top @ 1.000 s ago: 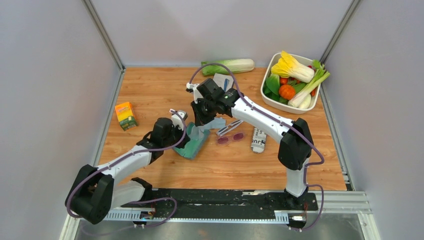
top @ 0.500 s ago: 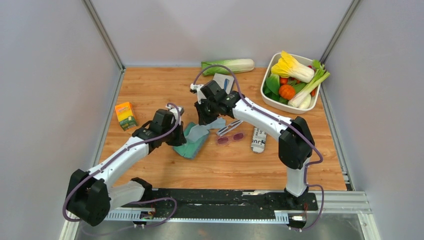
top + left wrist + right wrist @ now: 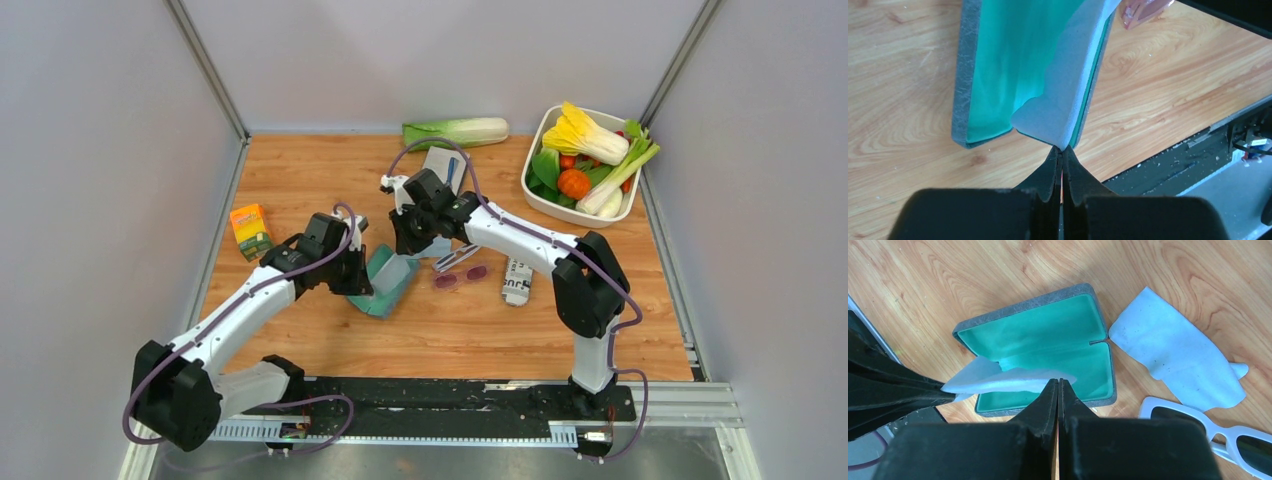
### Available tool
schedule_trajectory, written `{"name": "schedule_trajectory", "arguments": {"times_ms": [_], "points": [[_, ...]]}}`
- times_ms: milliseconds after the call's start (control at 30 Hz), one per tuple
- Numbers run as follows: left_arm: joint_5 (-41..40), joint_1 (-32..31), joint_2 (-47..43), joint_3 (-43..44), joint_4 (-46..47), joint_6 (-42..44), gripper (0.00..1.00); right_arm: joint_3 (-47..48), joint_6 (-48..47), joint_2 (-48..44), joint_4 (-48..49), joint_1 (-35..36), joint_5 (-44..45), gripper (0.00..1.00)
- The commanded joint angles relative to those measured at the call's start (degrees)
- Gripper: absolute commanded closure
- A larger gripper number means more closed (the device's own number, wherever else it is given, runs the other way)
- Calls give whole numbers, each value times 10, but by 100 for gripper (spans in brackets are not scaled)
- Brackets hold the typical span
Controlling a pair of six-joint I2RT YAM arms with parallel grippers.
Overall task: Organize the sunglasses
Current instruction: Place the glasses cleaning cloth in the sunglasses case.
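The sunglasses point(image 3: 461, 276) with pink-purple lenses lie on the table right of the open grey case point(image 3: 383, 290); one lens shows in the left wrist view point(image 3: 1143, 9). A light blue cloth point(image 3: 1008, 380) is stretched over the case's teal lining point(image 3: 1048, 340). My left gripper point(image 3: 358, 280) is shut on one end of the cloth point(image 3: 1068, 100), its tips point(image 3: 1062, 149) at the case's near edge point(image 3: 960, 100). My right gripper point(image 3: 403, 243) is shut on the other end, its tips point(image 3: 1058, 382) above the case.
A second light blue cloth point(image 3: 1178, 357) and white-framed sunglasses point(image 3: 1198, 422) lie right of the case. An orange carton point(image 3: 251, 230) stands at the left, with a cabbage point(image 3: 455, 132) at the back. A white bin of vegetables point(image 3: 585, 165) is back right, and a printed packet point(image 3: 517, 280) lies by the sunglasses.
My right gripper has come down toward the case with the cloth. My left arm has lifted its elbow and stayed at the cloth's other end. The cloth now spans the case.
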Motion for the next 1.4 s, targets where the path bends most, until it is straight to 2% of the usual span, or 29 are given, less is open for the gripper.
{"name": "schedule_trajectory", "arguments": {"times_ms": [0, 367, 800, 1367], "points": [[37, -2, 7, 2, -18, -12, 100, -14, -17, -27, 40, -8, -11, 100], [16, 1, 98, 29, -33, 14, 100, -33, -15, -8, 93, -8, -29, 100], [11, 43, 125, 46, -51, 50, 100, -4, -13, 43, 103, -8, -29, 100], [-9, 53, 177, 91, -101, 80, 100, 20, -4, 88, 129, -8, -37, 100]]}}
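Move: The case lies open below both hands, which hold the cleaning cloth stretched over it: its middle is about 7 cm ahead, 3 cm right and 9 cm below the left hand; from the right hand some 6 cm left, 2 cm back and 11 cm down. Near table level, the second cloth is roughly 8 cm ahead and 4 cm right of the right hand, the white sunglasses 5 cm ahead and 10 cm right, the pink glasses level ahead and 10 cm right. Down towards the open case go both hands, keeping the cloth pinched between them. The left drops about 4 cm, mostly early, then shifts some 2 cm left as its wrist tilts about 15 degrees; the right sinks slightly, pauses, then drops to about 5 cm in all, also edging left and a little forward. Both grippers stay shut. ##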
